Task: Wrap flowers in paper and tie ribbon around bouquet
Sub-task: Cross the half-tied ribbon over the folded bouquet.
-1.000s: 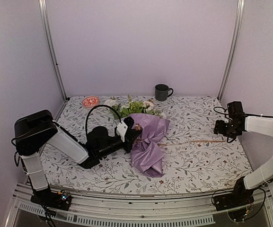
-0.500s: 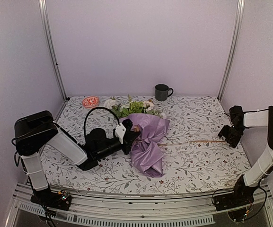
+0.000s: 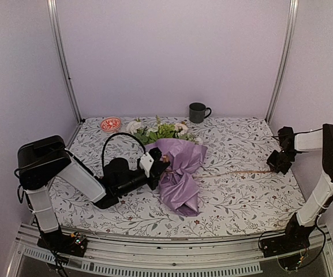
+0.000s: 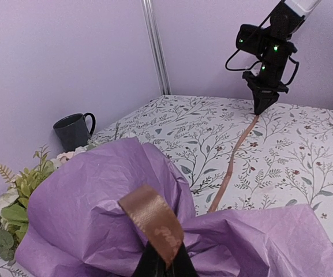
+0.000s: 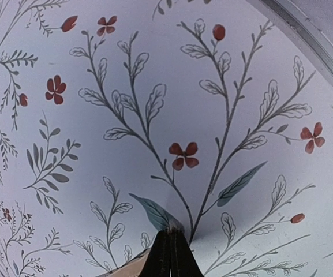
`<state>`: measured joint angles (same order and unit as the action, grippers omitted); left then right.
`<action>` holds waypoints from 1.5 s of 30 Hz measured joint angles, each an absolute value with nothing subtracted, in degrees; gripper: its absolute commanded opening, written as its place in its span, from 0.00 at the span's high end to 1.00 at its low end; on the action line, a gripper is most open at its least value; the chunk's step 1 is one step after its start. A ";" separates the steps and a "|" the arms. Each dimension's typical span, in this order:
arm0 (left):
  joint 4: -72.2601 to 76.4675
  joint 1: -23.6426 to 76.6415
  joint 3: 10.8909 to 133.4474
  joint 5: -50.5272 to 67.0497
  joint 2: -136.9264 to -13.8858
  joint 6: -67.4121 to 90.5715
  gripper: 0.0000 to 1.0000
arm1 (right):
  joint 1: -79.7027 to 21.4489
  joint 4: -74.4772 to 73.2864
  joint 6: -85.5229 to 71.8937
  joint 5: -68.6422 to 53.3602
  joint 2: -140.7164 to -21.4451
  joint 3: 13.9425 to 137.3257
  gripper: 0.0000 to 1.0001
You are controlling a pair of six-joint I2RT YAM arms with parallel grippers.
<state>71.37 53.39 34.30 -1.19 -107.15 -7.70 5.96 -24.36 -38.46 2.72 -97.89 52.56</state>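
The bouquet lies mid-table: flowers (image 3: 163,130) stick out toward the back from the lilac paper (image 3: 180,173). My left gripper (image 3: 157,160) sits at the paper's cinched waist. In the left wrist view it (image 4: 163,257) is shut on a beige loop of ribbon (image 4: 154,222) over the paper (image 4: 85,202), with flowers (image 4: 22,190) at the left. One ribbon strand (image 3: 235,172) runs right across the cloth to my right gripper (image 3: 274,167). That gripper (image 5: 169,245) points down at the cloth, shut, with the ribbon's end (image 5: 128,266) at its tips.
A dark mug (image 3: 198,112) stands at the back edge, and a small red-and-white dish (image 3: 111,123) sits at the back left. The floral table cloth (image 3: 241,196) covers the table. Metal frame posts (image 3: 280,63) rise at the back corners.
My right gripper has dropped to the ribbon's far end and gone from open to shut, while its wrist has turned. The left gripper and bouquet have barely moved.
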 measured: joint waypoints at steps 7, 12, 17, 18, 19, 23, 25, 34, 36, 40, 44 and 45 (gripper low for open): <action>71.31 53.39 34.33 -1.13 -107.15 -7.70 1.00 | 4.78 -26.61 -33.17 1.96 -96.66 54.24 1.00; 70.41 53.49 34.54 -1.26 -107.15 -8.23 1.00 | -3.07 -28.16 -29.19 3.97 -94.00 63.92 1.00; 68.75 53.78 34.54 -1.80 -106.37 -8.40 1.00 | -17.02 -26.37 -25.82 5.30 -94.00 78.24 1.00; 68.51 53.80 34.57 -1.89 -106.13 -8.40 1.00 | -19.14 -26.13 -25.63 5.32 -94.00 79.77 1.00; 68.16 53.84 34.54 -1.98 -105.86 -8.40 1.00 | -21.82 -26.06 -25.30 5.39 -94.02 81.62 1.00; 67.94 54.61 34.54 -2.11 -105.58 -8.99 1.00 | -33.04 -26.00 -21.54 3.60 -98.87 94.80 1.00; 67.83 55.29 34.54 -2.07 -105.58 -9.63 1.00 | -38.89 -24.36 -19.18 0.08 -104.18 104.64 1.00; 67.42 56.80 33.74 -1.76 -104.60 -10.94 1.00 | -55.68 -21.04 -12.84 -15.81 -118.34 120.73 0.99; 67.40 57.08 33.45 -1.76 -104.47 -10.94 1.00 | -56.64 -21.34 -11.90 -17.54 -120.14 120.79 0.75; 67.33 57.58 32.77 -1.78 -104.47 -10.90 1.00 | -56.14 -22.92 -11.14 -17.96 -121.56 120.79 0.02; 67.29 57.65 32.34 -1.78 -104.18 -10.50 1.00 | -54.17 -22.70 -9.65 -18.17 -121.45 120.81 0.01; 67.35 57.65 32.12 -1.80 -103.96 -10.31 1.00 | -53.63 -22.74 -9.30 -18.59 -121.45 120.81 0.01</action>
<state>67.35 57.65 32.12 -1.80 -103.96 -10.31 -53.63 -22.74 -9.30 -18.59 -121.45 120.81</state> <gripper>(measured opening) 0.004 0.984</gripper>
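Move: The right hand, low over the table, already pinches the end of the ribbon's long tail; the folded bouquet's waist lies about 42 cm to its left, level ahead and 3 cm higher. From this hand the flower heads are some 24 cm ahead and 48 left, the mug roughly 32 ahead and 31 left. The left hand still holds the ribbon's other part, with the waist about 3 cm ahead, 5 right and 9 below. Right hand sweeps ribbon tail about 60 cm left, 30 up, across the bouquet and opens; left draws back. ##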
